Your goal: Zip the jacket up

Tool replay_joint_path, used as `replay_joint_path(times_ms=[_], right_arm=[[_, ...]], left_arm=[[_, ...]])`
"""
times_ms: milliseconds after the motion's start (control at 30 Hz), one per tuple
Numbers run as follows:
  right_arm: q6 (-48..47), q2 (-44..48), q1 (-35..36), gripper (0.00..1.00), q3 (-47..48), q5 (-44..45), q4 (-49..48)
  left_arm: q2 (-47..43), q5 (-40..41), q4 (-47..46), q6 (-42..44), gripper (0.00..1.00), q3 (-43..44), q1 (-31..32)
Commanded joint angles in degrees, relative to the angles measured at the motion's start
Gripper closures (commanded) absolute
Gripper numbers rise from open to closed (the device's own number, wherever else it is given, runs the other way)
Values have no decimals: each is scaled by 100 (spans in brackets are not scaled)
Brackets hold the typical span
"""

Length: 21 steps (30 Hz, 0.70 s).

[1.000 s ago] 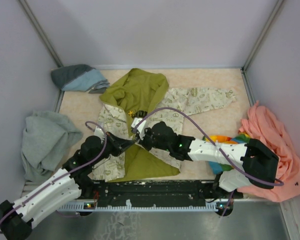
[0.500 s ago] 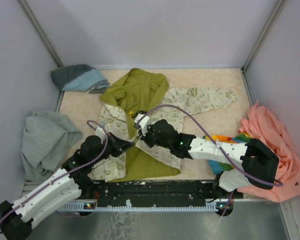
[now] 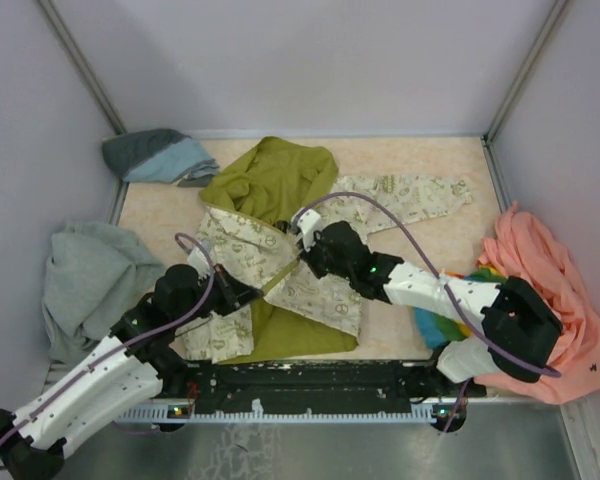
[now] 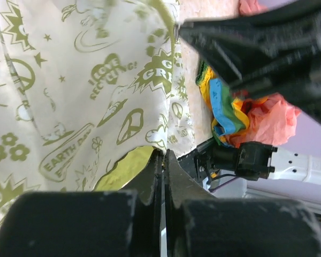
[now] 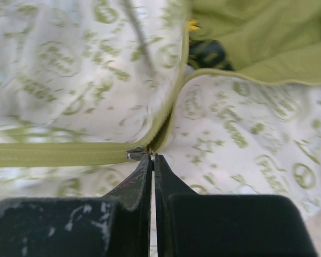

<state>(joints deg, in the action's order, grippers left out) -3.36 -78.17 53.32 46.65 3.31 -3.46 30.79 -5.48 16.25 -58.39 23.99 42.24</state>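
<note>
The jacket lies spread in the middle of the table, cream with olive prints, its olive hood at the far side. My left gripper is shut on the jacket's bottom edge, where the olive lining shows beside its fingertips. My right gripper is shut on the pull of the zipper slider. Left of the slider the olive zipper strip is closed. Beyond it the two front edges part toward the hood. The right arm crosses the left wrist view as a dark blur.
A grey sweatshirt is heaped at the left edge and a blue-grey garment at the far left corner. A peach-pink garment hangs over the right edge, with a bright multicoloured cloth under the right arm.
My right gripper has slid away from the left one toward the hood, taking the slider with it. The closed stretch of zipper is longer. My left gripper stays on the bottom edge.
</note>
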Motion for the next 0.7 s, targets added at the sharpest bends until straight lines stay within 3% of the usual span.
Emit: replay_joint_path(times_ms=[0, 133, 267, 433, 500, 667], right_arm=[[-31, 442, -1020, 100, 182, 768, 234], [-178, 824, -1664, 100, 385, 927, 336], [-273, 1042, -2179, 100, 840, 1090, 433], [-375, 1173, -2278, 100, 1229, 595, 699], [-157, 1195, -2254, 100, 1109, -73, 746], [189, 1430, -1850, 100, 340, -700, 229]], left_arm=[[-118, 189, 1362, 720, 100, 883, 13], [-249, 435, 1500, 1050, 100, 1319, 12], [182, 629, 1771, 1694, 100, 2146, 12], [668, 782, 1955, 1871, 99, 2400, 12], [730, 506, 1428, 1861, 79, 2051, 12], [1106, -295, -792, 1798, 49, 994, 12]])
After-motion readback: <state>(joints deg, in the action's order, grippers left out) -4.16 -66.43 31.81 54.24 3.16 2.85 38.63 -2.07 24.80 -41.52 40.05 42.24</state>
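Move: The right hand already pinches the zipper pull, with the neck opening it is working towards about 10 cm ahead, 5 cm left and some 5 cm lower. The jacket's hem lies about 15 cm behind this hand, 3 cm left and 8 cm below. The left hand grips the lower end of the zip; from it the zipper pull is about 7 cm ahead and 10 cm right, at much the same height. Swiftly right and forward, then rising, the right hand draws the pinched pull away from the left hand, some 15 cm right and 11 cm forward while turning clockwise, then eases back a few centimetres, about 12 cm higher. The left hand lifts about 10 cm with the zip end, then opens, lets go and sinks roughly 5 cm. ##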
